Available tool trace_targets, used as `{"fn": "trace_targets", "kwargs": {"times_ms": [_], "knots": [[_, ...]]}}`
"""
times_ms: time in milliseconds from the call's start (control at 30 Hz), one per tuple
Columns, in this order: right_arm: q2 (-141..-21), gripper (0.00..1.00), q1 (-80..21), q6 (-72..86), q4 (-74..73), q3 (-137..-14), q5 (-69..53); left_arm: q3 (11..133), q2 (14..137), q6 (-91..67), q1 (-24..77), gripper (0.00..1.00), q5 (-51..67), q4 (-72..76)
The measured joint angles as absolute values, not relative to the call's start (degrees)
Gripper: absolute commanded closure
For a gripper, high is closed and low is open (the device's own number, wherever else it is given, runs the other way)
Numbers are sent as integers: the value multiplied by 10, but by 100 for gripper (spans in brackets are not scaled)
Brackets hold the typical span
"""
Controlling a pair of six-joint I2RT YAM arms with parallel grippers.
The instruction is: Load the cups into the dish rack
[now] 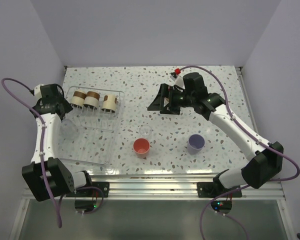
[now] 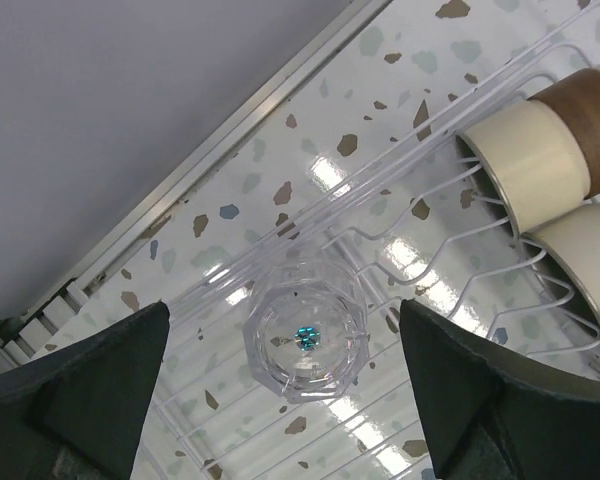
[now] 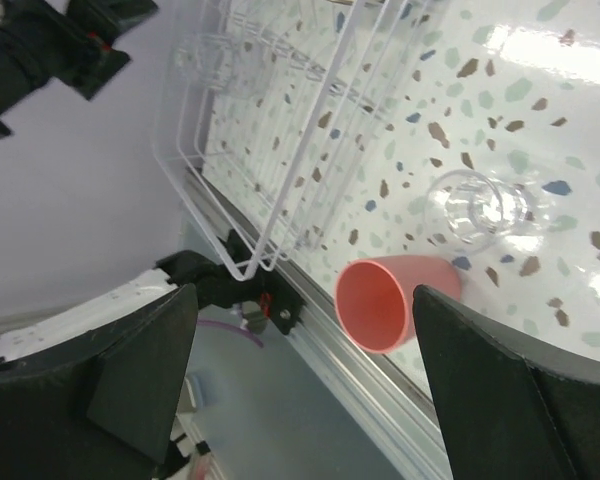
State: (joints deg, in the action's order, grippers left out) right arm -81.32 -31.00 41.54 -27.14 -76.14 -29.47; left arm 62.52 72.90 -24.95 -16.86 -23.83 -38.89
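Note:
The dish rack (image 1: 88, 145) lies on the left of the table. Three cream cups with brown bands (image 1: 92, 99) lie in a row at its far end, and two of them show in the left wrist view (image 2: 525, 165). A clear cup (image 2: 305, 340) sits on the rack's wires. My left gripper (image 2: 285, 390) is open above it, with both fingers well clear of it. On the table stand another clear cup (image 1: 145, 131), a coral-red cup (image 1: 141, 147) and a lavender cup (image 1: 196, 143). My right gripper (image 1: 156, 103) hangs open and empty above the table's middle. Its wrist view shows the coral-red cup (image 3: 385, 300) and the clear cup (image 3: 477, 208).
The table's metal front rail (image 3: 380, 390) runs just past the coral-red cup. The left wall (image 2: 110, 110) stands close behind the rack's left rim. The left arm (image 3: 40, 50) shows above the rack (image 3: 280, 130) in the right wrist view.

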Motion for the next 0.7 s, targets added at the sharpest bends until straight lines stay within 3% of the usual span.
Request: {"fn": "trace_targets", "kwargs": {"times_ms": [167,300,433,700], "knots": [[-825,5,-328,345,-346,-814,-248,642,698,-272,-169,0,-235,-414],[-847,5,-405,281,-410,-868,-193,644,679,-294,-163,0,-224,-437],[-863,7,-478,247,-467,-870,-151,690,675,-304,-136,0,-226,-478],[-900,11,-521,229,-521,-848,-82,813,623,-309,-87,0,-205,-524]]}}
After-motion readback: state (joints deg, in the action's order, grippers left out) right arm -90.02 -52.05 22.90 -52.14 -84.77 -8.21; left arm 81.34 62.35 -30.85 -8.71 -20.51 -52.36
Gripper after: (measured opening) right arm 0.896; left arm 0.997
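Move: The red cup is about 8 cm back of my right hand, 10 cm to its left and some 22 cm below. Beyond that cup, the clear glass stands about 9 cm farther out, roughly 8 cm left of my right hand; the purple cup stands about 19 cm to that hand's right and 8 cm back. From my left hand, the red cup is about 41 cm right, 9 cm back and 12 cm lower; the racked glass is 9 cm below, 2 cm right and 1 cm back. I swing my empty right hand back about 8 cm towards the red cup, sinking as far once the swing is under way, and tip its fingers some 30 degrees steeper down with a counter-clockwise turn, keeping them wide open and clear of the cup. My left hand, already off the racked glass and still open, climbs about 15 cm away from that glass, drawing right as it rises. ##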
